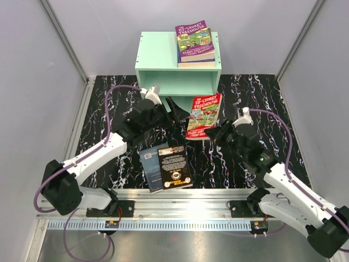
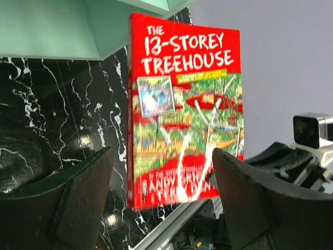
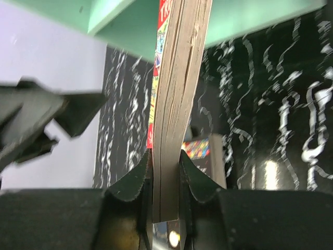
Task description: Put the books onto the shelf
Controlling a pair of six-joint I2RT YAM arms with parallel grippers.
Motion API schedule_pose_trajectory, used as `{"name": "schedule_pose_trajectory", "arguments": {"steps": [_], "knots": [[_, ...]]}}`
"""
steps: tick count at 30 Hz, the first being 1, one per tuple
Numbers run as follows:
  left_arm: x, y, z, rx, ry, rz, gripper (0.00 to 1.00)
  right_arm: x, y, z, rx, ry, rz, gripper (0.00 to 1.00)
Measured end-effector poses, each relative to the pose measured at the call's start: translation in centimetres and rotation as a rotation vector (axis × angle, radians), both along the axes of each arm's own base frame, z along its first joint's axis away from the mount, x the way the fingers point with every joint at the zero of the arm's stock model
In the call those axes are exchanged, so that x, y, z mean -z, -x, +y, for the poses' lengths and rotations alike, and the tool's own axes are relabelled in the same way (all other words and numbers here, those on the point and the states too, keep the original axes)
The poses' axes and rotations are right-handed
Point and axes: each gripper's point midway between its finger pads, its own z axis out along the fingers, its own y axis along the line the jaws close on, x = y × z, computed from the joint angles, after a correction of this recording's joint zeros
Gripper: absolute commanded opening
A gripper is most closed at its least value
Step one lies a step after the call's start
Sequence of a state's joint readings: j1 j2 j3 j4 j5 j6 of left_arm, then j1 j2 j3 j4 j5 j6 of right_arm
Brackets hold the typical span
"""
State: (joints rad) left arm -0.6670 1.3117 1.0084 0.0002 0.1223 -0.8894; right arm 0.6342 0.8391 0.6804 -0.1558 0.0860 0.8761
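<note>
The mint-green shelf (image 1: 178, 65) stands at the back, with a purple Treehouse book (image 1: 194, 42) lying on its top. A red Treehouse book (image 1: 203, 115) is held upright in front of the shelf's lower right. My right gripper (image 1: 215, 132) is shut on the book's right edge near the bottom, and its fingers (image 3: 136, 179) pinch the page block (image 3: 177, 104). My left gripper (image 1: 177, 111) stands open just left of that book. In the left wrist view the red cover (image 2: 184, 109) faces the open gripper (image 2: 164, 198), with nothing between the fingers (image 2: 83, 198). A black book (image 1: 174, 166) and a blue book (image 1: 151, 166) lie flat near the front.
The table is black marble-patterned (image 1: 103, 109), with grey walls on three sides. An aluminium rail (image 1: 185, 199) with both arm bases runs along the near edge. The shelf is close behind the held book.
</note>
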Motion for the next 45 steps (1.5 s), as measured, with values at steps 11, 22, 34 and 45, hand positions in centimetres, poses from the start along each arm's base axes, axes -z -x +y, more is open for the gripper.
{"name": "schedule_pose_trajectory", "arguments": {"steps": [11,22,34,45], "knots": [[-0.3,1.0,-0.3,0.017,-0.012,-0.019,0.79,-3.3,-3.7,-0.2,-0.070,-0.085,-0.020,0.00],[0.6,2.8,2.1,-0.022,-0.021,-0.027,0.77,-5.7,-2.5,2.2,-0.217,-0.207,-0.077,0.00],[1.5,5.1,4.5,-0.044,-0.045,-0.013,0.77,-1.1,-12.1,-2.0,-0.033,-0.170,0.070,0.00],[2.4,4.9,4.7,-0.059,-0.075,0.003,0.76,-1.3,-14.9,-1.0,-0.081,-0.227,0.109,0.00]]}}
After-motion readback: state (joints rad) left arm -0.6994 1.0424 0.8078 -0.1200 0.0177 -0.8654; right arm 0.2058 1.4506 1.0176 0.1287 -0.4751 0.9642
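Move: The red book is already pinched in the right hand by its near right edge. The right side of the shelf's upper compartment, at the mouth, is some 18 cm ahead of that hand, 5 cm left and about 2 cm higher; from the left hand it is about 11 cm ahead and 8 cm right. From the right hand, the purple book on the shelf top sits about 27 cm ahead, 7 left and 14 up, and the black book on the table about 8 cm back, 16 left and 18 down. Keeping its pinch on the red book's edge, the right hand first lifts it about 5 cm with a small forward shift, then drives it forward and slightly down and right into the upper compartment, some 15 cm farther out in all, its left side rolling up a little over 10 degrees. The left hand, still open and empty, draws back and left about 5 cm each way, clear of the book. ##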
